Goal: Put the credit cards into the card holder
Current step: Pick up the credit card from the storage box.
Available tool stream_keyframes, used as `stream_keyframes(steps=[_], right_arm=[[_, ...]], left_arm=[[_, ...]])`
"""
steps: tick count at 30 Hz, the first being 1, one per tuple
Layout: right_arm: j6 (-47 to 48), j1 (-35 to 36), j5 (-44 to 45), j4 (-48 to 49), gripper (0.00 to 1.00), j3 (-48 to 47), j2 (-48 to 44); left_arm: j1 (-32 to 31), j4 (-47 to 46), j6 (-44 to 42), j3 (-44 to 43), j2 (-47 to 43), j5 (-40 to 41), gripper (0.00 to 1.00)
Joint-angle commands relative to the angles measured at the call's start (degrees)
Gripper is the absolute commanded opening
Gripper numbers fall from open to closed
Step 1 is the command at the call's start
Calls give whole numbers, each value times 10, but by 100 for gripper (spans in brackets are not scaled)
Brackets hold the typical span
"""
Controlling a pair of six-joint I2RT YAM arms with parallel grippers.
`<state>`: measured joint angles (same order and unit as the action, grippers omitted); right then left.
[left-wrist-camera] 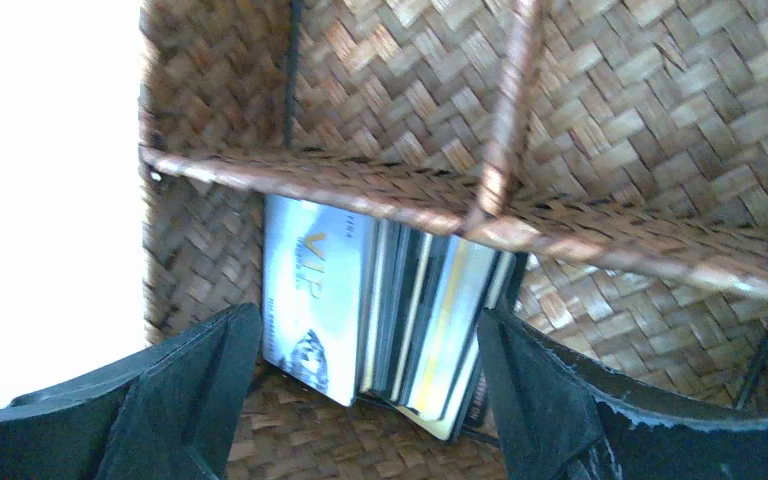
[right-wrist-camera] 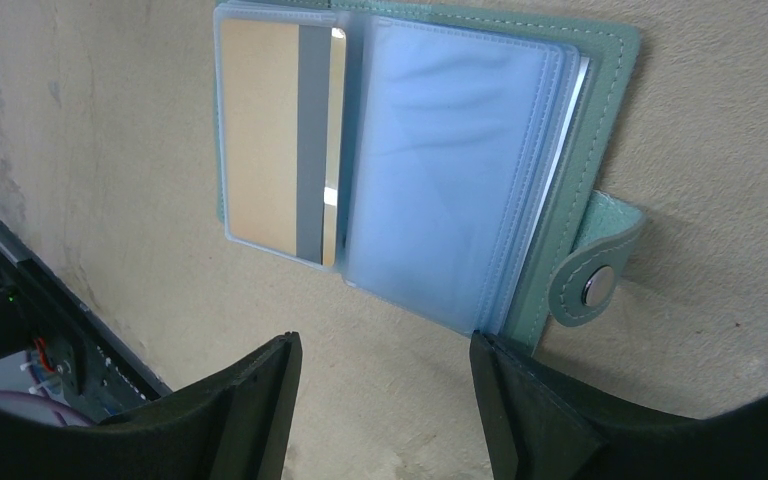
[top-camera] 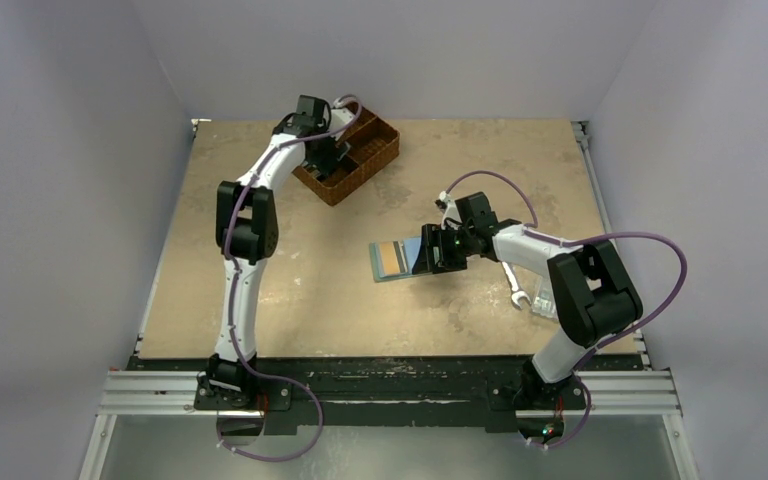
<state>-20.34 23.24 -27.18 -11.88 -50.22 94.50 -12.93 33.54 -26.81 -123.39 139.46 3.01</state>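
Observation:
Several credit cards stand on edge as a stack in one compartment of the wicker basket, a white card with gold lettering at the front. My left gripper is open, one finger on each side of the stack, apart from it. In the top view it hangs over the basket. The teal card holder lies open on the table, with a tan card in its left clear sleeve. My right gripper is open just short of its near edge; its right fingertip meets the holder's corner. The top view shows the holder beside this gripper.
A silver wrench and a clear plastic box lie by the right arm. Woven dividers cross the basket above the cards. The holder's snap strap sticks out to the right. The table's front rail lies along the bottom of the top view.

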Motion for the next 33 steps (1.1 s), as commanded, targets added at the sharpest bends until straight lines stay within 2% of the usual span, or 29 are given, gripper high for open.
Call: stream_keyframes(steps=[1,9,14,20,27,33], right_arm=[[-1,0,-10,15,70,-2,-6],[-2,0,-13,15,70,-2,-9],[-4,0,-11,17,70,3,-16],[-7,0,-13,23,70,9,-22],[-7,0,-15,25,70,12,-22],[-7,0,-16,26,70,12,-20]], left_arm=[[12,40,-11,-69,35,-15,85],[12,77,-4,-73,42,-92,81],[12,90,1,-80,40,-117,65],[12,70,15,-49,6,-154,54],[12,69,16,-47,7,-147,35],[11,67,12,-44,-6,-155,28]])
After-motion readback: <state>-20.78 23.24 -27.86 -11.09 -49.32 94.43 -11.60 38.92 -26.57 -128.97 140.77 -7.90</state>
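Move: The left hand is already inside the box, open over the pack of cards; the pack's middle is about 2 cm ahead, 1 cm to the right and 3 cm below. Beyond the woven divider, the rear empty compartment is some 9 cm ahead and 6 cm right, the right-hand one 2 cm ahead and 12 cm right, their floors some 4 cm down. From the right hand the pack is roughly 30 cm ahead, 23 cm left, about level. Down into the card compartment goes the left hand, about 1.5 cm after a slight nudge forward; then it creeps some 2 cm to the right, its left side dipping under 10 degrees, while its fingers close well over halfway, pinching the pack with the blue card leaning on it. Towards the end it rises some 2.5 cm from its lowest point, the fingers still closing. ##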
